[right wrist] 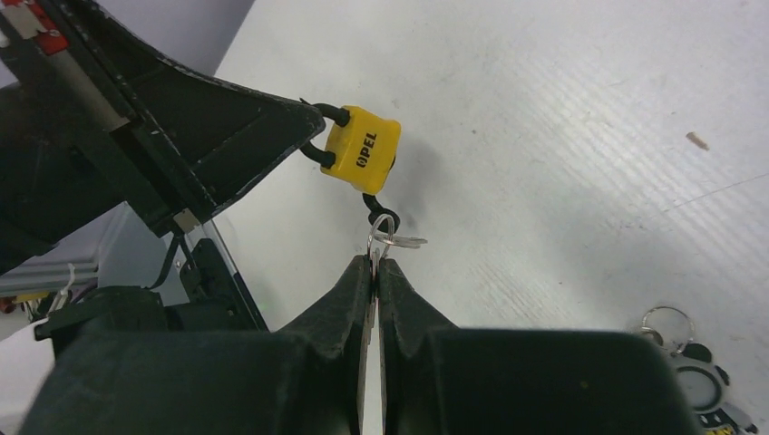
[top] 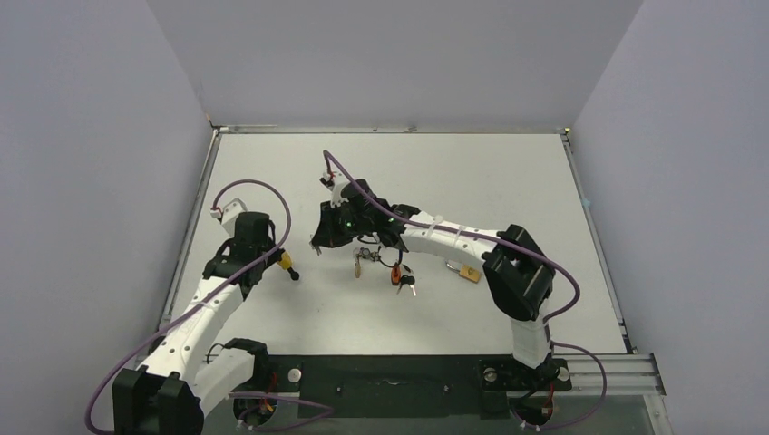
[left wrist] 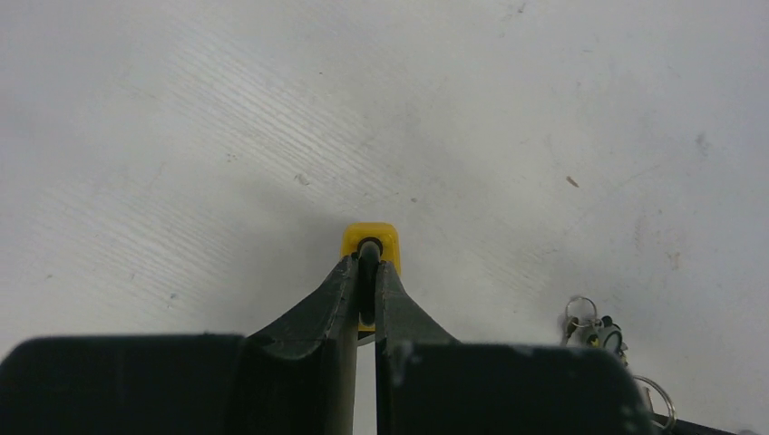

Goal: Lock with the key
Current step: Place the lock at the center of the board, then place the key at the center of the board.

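Observation:
A yellow padlock (right wrist: 363,149) hangs just above the table, lettered side toward my right gripper. My left gripper (left wrist: 367,263) is shut on its black shackle (left wrist: 369,246). From above, the padlock (top: 287,263) sits at the tip of the left gripper (top: 272,257). A black-headed key (right wrist: 372,204) sticks out of the padlock's underside. My right gripper (right wrist: 374,265) is shut on a flat silver key on a wire ring, just right of the padlock; its tips (top: 316,246) show from above.
Two key bunches (top: 363,263) (top: 403,279) and a brass padlock (top: 469,272) lie on the table under the right forearm. One bunch (right wrist: 694,381) shows in the right wrist view's lower right corner, and keys (left wrist: 589,331) sit right of the left fingers.

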Tool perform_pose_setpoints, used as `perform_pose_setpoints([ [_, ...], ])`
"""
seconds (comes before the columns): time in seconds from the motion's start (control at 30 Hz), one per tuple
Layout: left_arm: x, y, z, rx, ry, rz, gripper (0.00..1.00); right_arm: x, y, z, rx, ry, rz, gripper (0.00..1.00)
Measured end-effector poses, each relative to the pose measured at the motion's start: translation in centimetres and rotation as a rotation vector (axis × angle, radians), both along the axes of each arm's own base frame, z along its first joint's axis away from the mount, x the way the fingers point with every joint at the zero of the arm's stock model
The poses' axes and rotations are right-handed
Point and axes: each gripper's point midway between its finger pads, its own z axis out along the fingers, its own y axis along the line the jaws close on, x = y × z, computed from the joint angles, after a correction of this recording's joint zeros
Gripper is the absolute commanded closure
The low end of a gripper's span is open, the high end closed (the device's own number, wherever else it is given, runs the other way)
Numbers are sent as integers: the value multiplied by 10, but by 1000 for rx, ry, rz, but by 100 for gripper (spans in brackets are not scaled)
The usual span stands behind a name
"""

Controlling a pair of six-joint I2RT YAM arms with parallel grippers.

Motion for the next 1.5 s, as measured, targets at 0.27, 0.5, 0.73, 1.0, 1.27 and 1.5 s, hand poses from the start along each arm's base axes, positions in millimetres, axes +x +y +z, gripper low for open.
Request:
perform_pose_setpoints([
  [0.27, -5, 13, -16, 48, 22, 63, 100, -8, 14, -43, -49, 77, 4, 100],
  [0.5, -7, 11, -43, 41, 74, 70, 100, -4, 23, -40, -5, 84, -10, 100],
  [0.73, 4, -2, -48, -20, 58, 45, 95, -3, 29, -77, -28, 142, -19, 100],
  [1.0, 4, 3, -52, -76, 57, 94, 65, -4, 30, -103, -55, 191, -33, 100],
  [1.27, 2, 14, -42, -89, 22, 129, 59, 1, 38, -90, -18, 180, -38, 100],
  [1.5, -3, 21, -47, -98, 41, 167, 54, 4, 47, -106, -27, 190, -37, 100],
])
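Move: The left hand still grips the yellow lock by its shackle; its landing spot on the board is about 9 cm below, 1 cm right and level fore and aft. The right hand holds its key above the board, with the yellow lock some 10 cm left, 2 cm back and 9 cm below. From the right hand, the grey keys lie about 10 cm right, 1 cm ahead, and the orange lock 18 cm right, 2 cm back, both on the board. Lower the left gripper about 5 cm to bring the yellow lock down onto the board, then spread the fingers to let go of the shackle, easing a little left as they part. Meanwhile sink the right gripper some 10 cm and bring it roughly 5 cm left towards the lock, tipping its fingers slightly down and keeping the key pinched. ##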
